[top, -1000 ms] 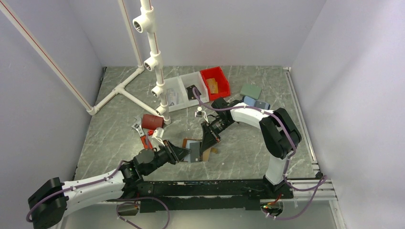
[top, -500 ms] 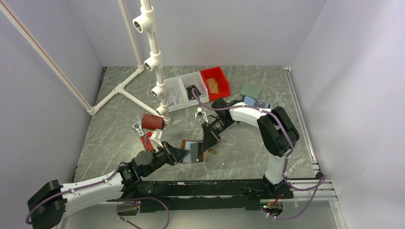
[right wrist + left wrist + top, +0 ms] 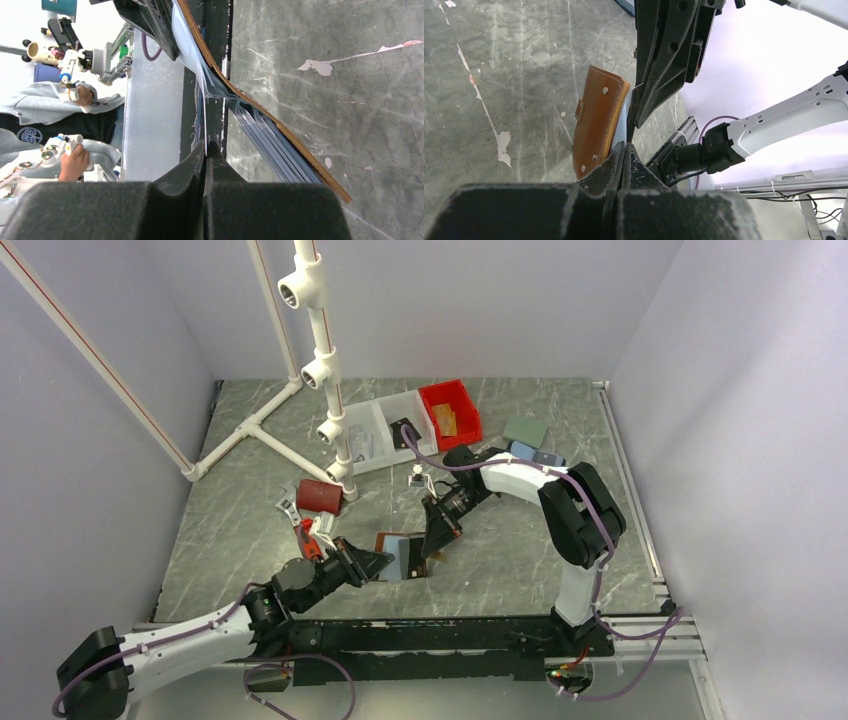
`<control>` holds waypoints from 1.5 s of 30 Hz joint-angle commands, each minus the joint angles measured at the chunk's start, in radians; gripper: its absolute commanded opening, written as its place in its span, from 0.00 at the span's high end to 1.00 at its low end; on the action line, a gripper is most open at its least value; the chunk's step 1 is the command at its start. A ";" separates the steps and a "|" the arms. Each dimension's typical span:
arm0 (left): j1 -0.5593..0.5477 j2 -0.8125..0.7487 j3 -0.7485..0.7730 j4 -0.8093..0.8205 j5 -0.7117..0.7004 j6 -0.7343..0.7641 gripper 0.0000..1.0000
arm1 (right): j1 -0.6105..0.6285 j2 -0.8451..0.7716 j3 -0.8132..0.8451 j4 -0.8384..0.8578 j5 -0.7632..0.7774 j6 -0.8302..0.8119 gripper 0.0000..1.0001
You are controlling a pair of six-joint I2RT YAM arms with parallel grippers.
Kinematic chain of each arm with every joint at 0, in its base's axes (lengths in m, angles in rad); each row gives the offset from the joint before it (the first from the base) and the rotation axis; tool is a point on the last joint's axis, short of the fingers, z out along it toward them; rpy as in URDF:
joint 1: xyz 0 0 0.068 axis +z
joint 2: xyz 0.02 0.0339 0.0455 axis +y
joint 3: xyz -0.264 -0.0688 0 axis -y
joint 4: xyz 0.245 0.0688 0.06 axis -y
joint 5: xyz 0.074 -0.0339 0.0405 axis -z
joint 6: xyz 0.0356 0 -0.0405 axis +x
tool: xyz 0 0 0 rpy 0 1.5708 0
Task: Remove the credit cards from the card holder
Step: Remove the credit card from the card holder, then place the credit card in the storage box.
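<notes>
The brown leather card holder (image 3: 392, 543) is held up on edge between my two grippers, its light blue inner panel (image 3: 407, 558) facing the camera. In the left wrist view its brown outer face (image 3: 596, 122) stands just left of my left gripper (image 3: 624, 146), which is shut on the holder's pale blue inner edge. My right gripper (image 3: 205, 145) is shut on a thin pale edge of the holder's blue pockets (image 3: 270, 145). From above, the left gripper (image 3: 383, 562) and right gripper (image 3: 428, 548) flank the holder. A dark card shows in the holder.
A dark red cylinder (image 3: 320, 495) and a red-handled wrench (image 3: 300, 528) lie just behind the left arm. The white pipe frame (image 3: 322, 370) stands at the back left. Clear bins (image 3: 385, 430), a red bin (image 3: 450, 412), a green case (image 3: 525, 430) and a blue case (image 3: 535, 455) sit behind.
My left gripper has closed on the holder's edge and moved slightly left. The holder has shifted a little left. The right gripper stays shut.
</notes>
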 commanded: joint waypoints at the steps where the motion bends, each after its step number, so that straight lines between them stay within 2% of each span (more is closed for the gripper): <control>1: 0.003 -0.023 -0.009 0.009 -0.023 -0.010 1.00 | -0.006 0.001 0.038 -0.020 0.005 -0.044 1.00; 17: 0.002 -0.055 -0.010 -0.037 -0.032 -0.019 1.00 | -0.028 0.009 0.058 -0.059 0.023 -0.077 1.00; 28: 0.002 -0.054 -0.009 -0.056 -0.029 -0.020 1.00 | -0.088 -0.007 0.097 -0.129 0.049 -0.131 1.00; 38: 0.002 -0.050 -0.010 -0.075 -0.027 -0.005 1.00 | -0.123 -0.066 0.126 -0.078 0.196 -0.074 1.00; 45: 0.003 -0.072 -0.002 -0.114 -0.020 0.006 1.00 | -0.165 -0.004 0.254 -0.132 0.236 -0.085 1.00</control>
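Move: The credit card is already between the right fingers, partly out of its sleeve. The card holder's middle is about 5 cm to the left of the right hand, level with it fore and aft and some 3 cm below. The white tray lies roughly 29 cm ahead and 9 cm left, some 8 cm down. From the left hand, already pinching the sleeve, the holder's middle is 3 cm right, 0 ahead and 3 cm below. The right hand keeps its pinch on the card's edge and draws it out of the sleeve, easing slowly down and right at first, then sweeping about 7 cm forward and 3 cm right, away from the card holder and towards the tray, with its fingers tipping some 15 degrees more downward. The left hand holds against it, still pinching the clear sleeve with shut fingertips, and sinks about 2 cm. ##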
